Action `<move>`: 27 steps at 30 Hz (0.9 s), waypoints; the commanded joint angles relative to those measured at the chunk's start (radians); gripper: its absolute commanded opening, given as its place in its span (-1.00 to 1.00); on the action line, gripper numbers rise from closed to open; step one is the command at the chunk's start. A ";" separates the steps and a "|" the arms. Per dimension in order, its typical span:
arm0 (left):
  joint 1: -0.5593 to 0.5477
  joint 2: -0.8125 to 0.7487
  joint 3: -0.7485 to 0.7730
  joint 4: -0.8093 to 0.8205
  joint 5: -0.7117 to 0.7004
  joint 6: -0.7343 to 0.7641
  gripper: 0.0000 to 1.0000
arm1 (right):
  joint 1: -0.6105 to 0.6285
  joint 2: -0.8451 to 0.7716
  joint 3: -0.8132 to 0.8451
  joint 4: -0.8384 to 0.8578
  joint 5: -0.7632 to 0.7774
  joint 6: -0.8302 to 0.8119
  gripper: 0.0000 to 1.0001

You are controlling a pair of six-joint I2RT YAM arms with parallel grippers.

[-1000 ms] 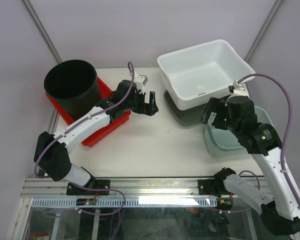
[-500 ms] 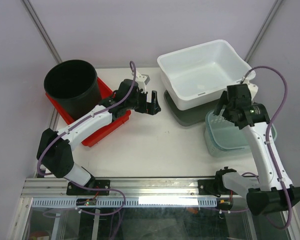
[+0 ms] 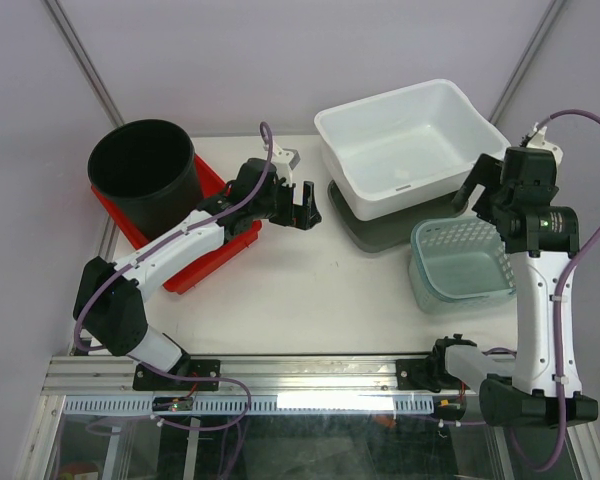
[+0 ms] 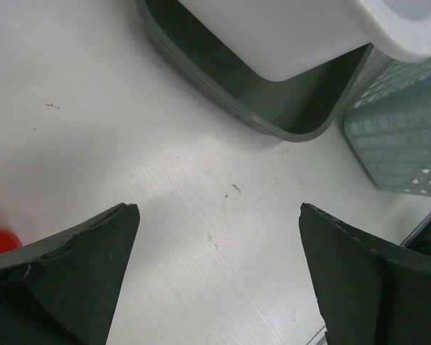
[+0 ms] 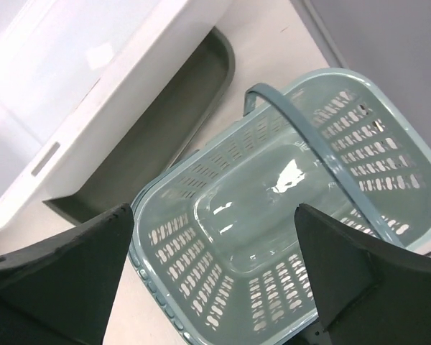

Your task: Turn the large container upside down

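The large container, a white rectangular tub (image 3: 420,135), stands open side up at the back right, propped on a dark green tray (image 3: 385,228). In the wrist views the tub (image 4: 287,36) (image 5: 79,93) shows at the top. My left gripper (image 3: 305,220) (image 4: 217,210) hovers open over bare table, left of the tub and apart from it. Raised beside the tub's right front corner, my right gripper (image 3: 480,195) (image 5: 214,210) is open, and nothing lies between its fingers.
A teal perforated basket (image 3: 460,265) (image 5: 287,208) with a handle sits below the right gripper, in front of the tub. A black bucket (image 3: 142,170) stands on a red tray (image 3: 205,250) at the left. The dark green tray (image 4: 273,108) (image 5: 158,136) juts out under the tub.
The right arm has lifted and swung right and back, from over the basket to the tub's right corner, uncovering the basket. The left arm has barely shifted.
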 commanded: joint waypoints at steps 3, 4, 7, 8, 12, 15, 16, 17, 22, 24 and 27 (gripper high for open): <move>-0.010 -0.054 0.051 0.033 -0.023 0.028 0.98 | -0.004 -0.001 0.027 -0.001 -0.110 -0.069 0.98; -0.011 -0.052 0.053 0.033 -0.021 0.026 0.98 | -0.003 0.001 0.019 0.015 -0.142 -0.068 0.98; -0.011 -0.046 0.055 0.034 -0.012 0.020 0.98 | -0.009 0.044 -0.018 0.038 -0.162 -0.063 0.98; -0.010 -0.046 0.056 0.032 -0.009 0.019 0.98 | -0.025 0.069 -0.025 0.038 -0.116 -0.054 0.98; -0.010 -0.043 0.060 0.033 0.021 0.015 0.98 | -0.238 0.127 -0.092 0.126 -0.109 -0.047 0.98; -0.010 -0.047 0.060 0.031 0.037 0.011 0.98 | -0.338 0.149 -0.134 0.192 -0.128 -0.001 0.98; -0.010 -0.050 0.058 0.031 0.038 0.010 0.98 | -0.340 0.152 -0.137 0.194 -0.159 0.008 0.98; -0.010 -0.053 0.056 0.031 0.036 0.009 0.98 | -0.340 0.145 -0.138 0.202 -0.209 0.012 0.98; -0.010 -0.059 0.049 0.027 0.029 0.011 0.98 | -0.323 0.053 -0.133 0.195 -0.379 0.005 0.98; -0.011 -0.061 0.050 0.024 0.026 0.010 0.98 | -0.318 0.014 -0.123 0.169 -0.404 -0.011 0.98; -0.010 -0.074 0.049 0.017 -0.001 0.007 0.98 | -0.303 -0.043 -0.119 0.151 -0.531 -0.028 0.97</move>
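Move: The large white container, lying open side up on the dark tray, has its middle about 18 cm ahead of the right hand, 11 cm to its left and 20 cm below. Nearer is the green basket, only some 3 cm ahead, 6 cm to the right and 24 cm down. The dark tray sits about 14 cm ahead, 9 cm left and 29 cm below. From the left hand, the white container is some 14 cm ahead, 23 cm right and 8 cm below. Down and to the right swings the open right hand: after a small drift left it sweeps about 9 cm down and some 9 cm right above the green basket, then turns back up and left. It ends about 5 cm lower and 3 cm farther right than it began, rolled some 15 degrees left side up, holding nothing. ##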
